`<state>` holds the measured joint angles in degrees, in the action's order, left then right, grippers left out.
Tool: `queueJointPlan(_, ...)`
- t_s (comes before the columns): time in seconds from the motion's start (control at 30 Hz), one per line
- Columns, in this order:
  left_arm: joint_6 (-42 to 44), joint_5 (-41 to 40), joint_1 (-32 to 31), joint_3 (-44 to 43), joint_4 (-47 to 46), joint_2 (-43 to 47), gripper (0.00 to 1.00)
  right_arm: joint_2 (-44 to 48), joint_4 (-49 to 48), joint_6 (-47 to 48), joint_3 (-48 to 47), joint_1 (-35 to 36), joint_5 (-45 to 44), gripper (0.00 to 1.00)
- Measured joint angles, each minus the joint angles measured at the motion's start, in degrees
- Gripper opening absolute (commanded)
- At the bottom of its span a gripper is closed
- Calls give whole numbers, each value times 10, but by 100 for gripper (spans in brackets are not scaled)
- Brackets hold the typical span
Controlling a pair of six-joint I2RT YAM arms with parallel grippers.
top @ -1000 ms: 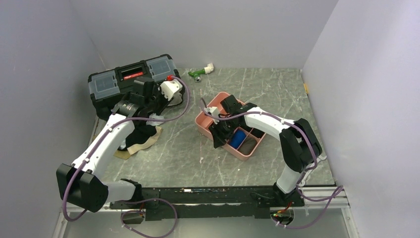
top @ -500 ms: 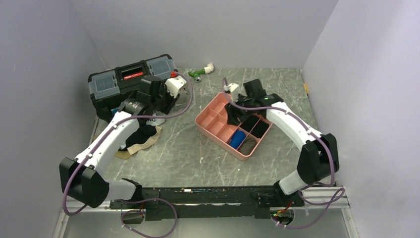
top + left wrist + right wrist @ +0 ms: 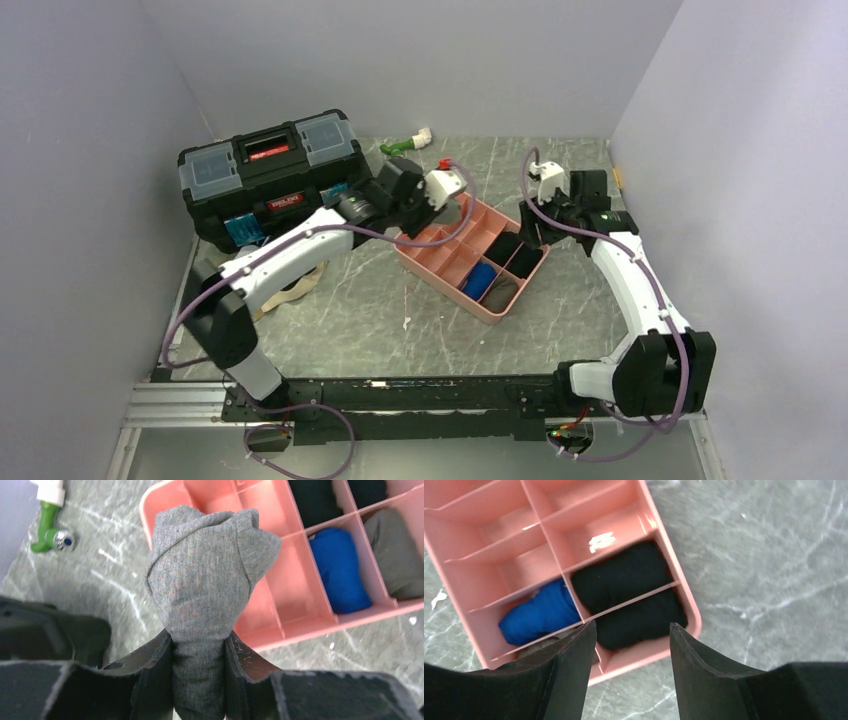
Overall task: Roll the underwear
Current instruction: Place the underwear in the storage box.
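A rolled grey underwear (image 3: 207, 570) sticks out between my left gripper's (image 3: 199, 640) fingers, which are shut on its lower end. It hangs above the left corner of the pink tray (image 3: 295, 625). In the top view the left gripper (image 3: 425, 205) is over the tray's (image 3: 430, 262) far-left side. Rolled underwear fills four tray cells: two black (image 3: 621, 580), one blue (image 3: 541, 612), one olive-grey (image 3: 397, 555). My right gripper (image 3: 633, 630) is open and empty, above the tray's right end (image 3: 545, 215). More underwear (image 3: 290, 290) lies at the table's left, partly hidden by the left arm.
A black toolbox (image 3: 265, 170) stands at the back left. A green and white fitting (image 3: 405, 145) lies on the table by the back wall. Walls close in the left, back and right sides.
The left arm swung right from the cloth pile to the tray with the grey roll. The right arm rose out of the tray and drew back to the right, its jaws widening a little.
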<state>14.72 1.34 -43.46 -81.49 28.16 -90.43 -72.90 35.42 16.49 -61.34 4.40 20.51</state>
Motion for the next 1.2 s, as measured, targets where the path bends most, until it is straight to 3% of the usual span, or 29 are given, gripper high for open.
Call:
queueJointPlan(0.3,-7,-43,-60,-185,24,-184,0,59,-14,0,68,-105,6,58)
queueJointPlan(0.57,9,-85,-72,-342,72,-335,0,63,-19,-2,86,-150,27,58)
queueJointPlan(1.2,-22,-102,-78,-388,108,-390,0,62,-23,0,86,-185,71,58)
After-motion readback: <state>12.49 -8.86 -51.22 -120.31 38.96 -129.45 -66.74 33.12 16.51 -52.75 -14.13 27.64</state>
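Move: The left hand holds the rolled grey underwear; the empty far-row compartment beside the black rolls lies about 7 cm ahead, 11 cm right and 17 cm below. The nearer black roll is some 3 cm ahead and 15 cm right of that hand, the blue roll about 4 cm back and 10 cm right, both also some 17 cm below. From the right hand the compartment is roughly 9 cm ahead, 12 cm left and 13 cm below. Left hand carries the underwear some 12 cm right, down and forward over the box; right hand withdraws rightward. ##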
